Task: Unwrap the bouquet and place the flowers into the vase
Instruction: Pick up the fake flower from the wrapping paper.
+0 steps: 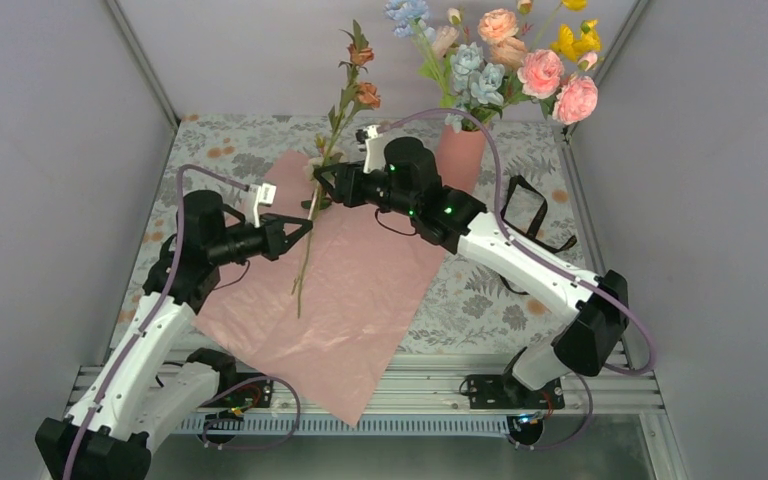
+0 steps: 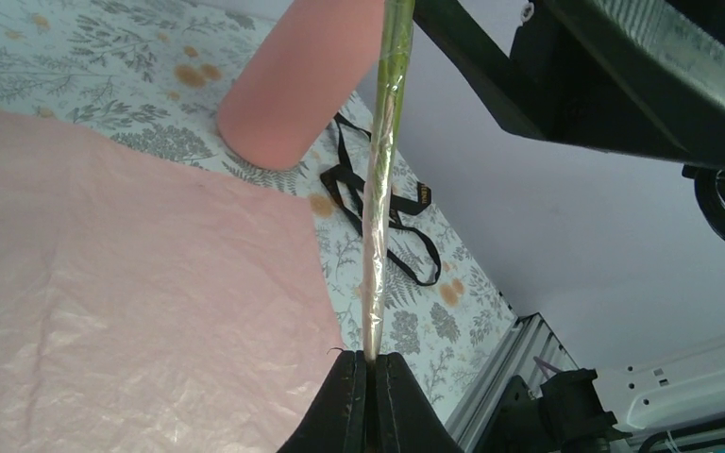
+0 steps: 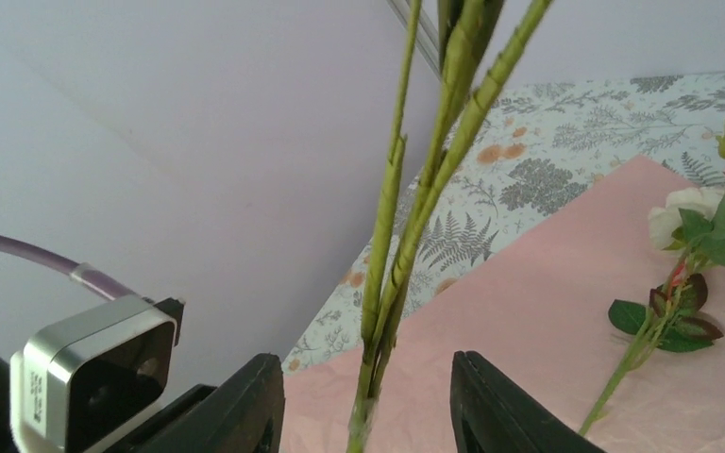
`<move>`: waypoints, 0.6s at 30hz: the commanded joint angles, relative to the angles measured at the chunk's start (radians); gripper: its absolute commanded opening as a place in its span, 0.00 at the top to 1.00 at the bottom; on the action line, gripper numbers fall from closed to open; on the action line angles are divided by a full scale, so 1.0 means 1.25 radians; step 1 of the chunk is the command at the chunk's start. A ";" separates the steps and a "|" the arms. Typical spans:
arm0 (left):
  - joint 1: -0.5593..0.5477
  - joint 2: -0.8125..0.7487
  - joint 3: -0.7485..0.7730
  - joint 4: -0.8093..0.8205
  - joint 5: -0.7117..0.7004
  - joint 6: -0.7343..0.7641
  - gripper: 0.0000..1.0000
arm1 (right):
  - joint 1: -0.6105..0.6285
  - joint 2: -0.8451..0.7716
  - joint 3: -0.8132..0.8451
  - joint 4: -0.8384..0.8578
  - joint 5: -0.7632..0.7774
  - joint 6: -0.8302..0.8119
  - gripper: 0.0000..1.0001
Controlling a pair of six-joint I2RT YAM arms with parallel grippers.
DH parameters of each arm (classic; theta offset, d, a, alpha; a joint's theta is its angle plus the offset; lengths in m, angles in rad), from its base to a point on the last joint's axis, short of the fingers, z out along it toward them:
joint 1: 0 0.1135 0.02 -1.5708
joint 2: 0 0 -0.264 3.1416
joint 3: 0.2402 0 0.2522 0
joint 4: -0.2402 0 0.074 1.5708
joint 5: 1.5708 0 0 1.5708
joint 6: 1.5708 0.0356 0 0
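Note:
My left gripper [image 1: 305,228] is shut on the lower part of a long green stem [image 2: 378,208], which stands up over the sheet. That flower [image 1: 364,92] has orange blooms at the top. My right gripper [image 1: 322,185] is open around the same stem [image 3: 387,274], higher up, with a gap on both sides. The salmon-pink vase [image 1: 460,155] at the back holds several flowers [image 1: 540,72]. The bouquet's lilac-pink wrapping sheet [image 1: 350,290] lies flat and open on the table. A white flower [image 3: 684,203] lies on the sheet.
A black strap [image 1: 530,215] lies on the floral tablecloth [image 1: 480,300] to the right of the sheet, near the vase. Grey walls close in both sides and the back. A metal rail [image 1: 410,400] runs along the near edge.

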 commanded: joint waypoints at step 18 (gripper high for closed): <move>-0.002 -0.053 0.006 -0.032 0.062 0.036 0.98 | 0.037 0.041 0.095 -0.034 0.079 0.013 0.74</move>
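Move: The orange flower's stem, held upright by the left fingers, runs just off the right fingertips: the stretch they will close on is about 1 cm ahead and 2 cm to the left of the right hand, level with it. From the left hand this stretch is some 7 cm ahead, 2 cm right and 7 cm up. From the right hand, the white rose's head lies about 20 cm ahead, straight on, and 30 cm below; the vase stands roughly 17 cm ahead, 24 cm right and 20 cm below. The orange flower's stem already stands in the right gripper's gap, and the fingers narrow around it from about half open to a quarter open while the right hand rises some 1.5 cm and edges left. The left hand keeps its pinch on the plastic-wrapped stem and eases back about 1.5 cm, barely turning. ##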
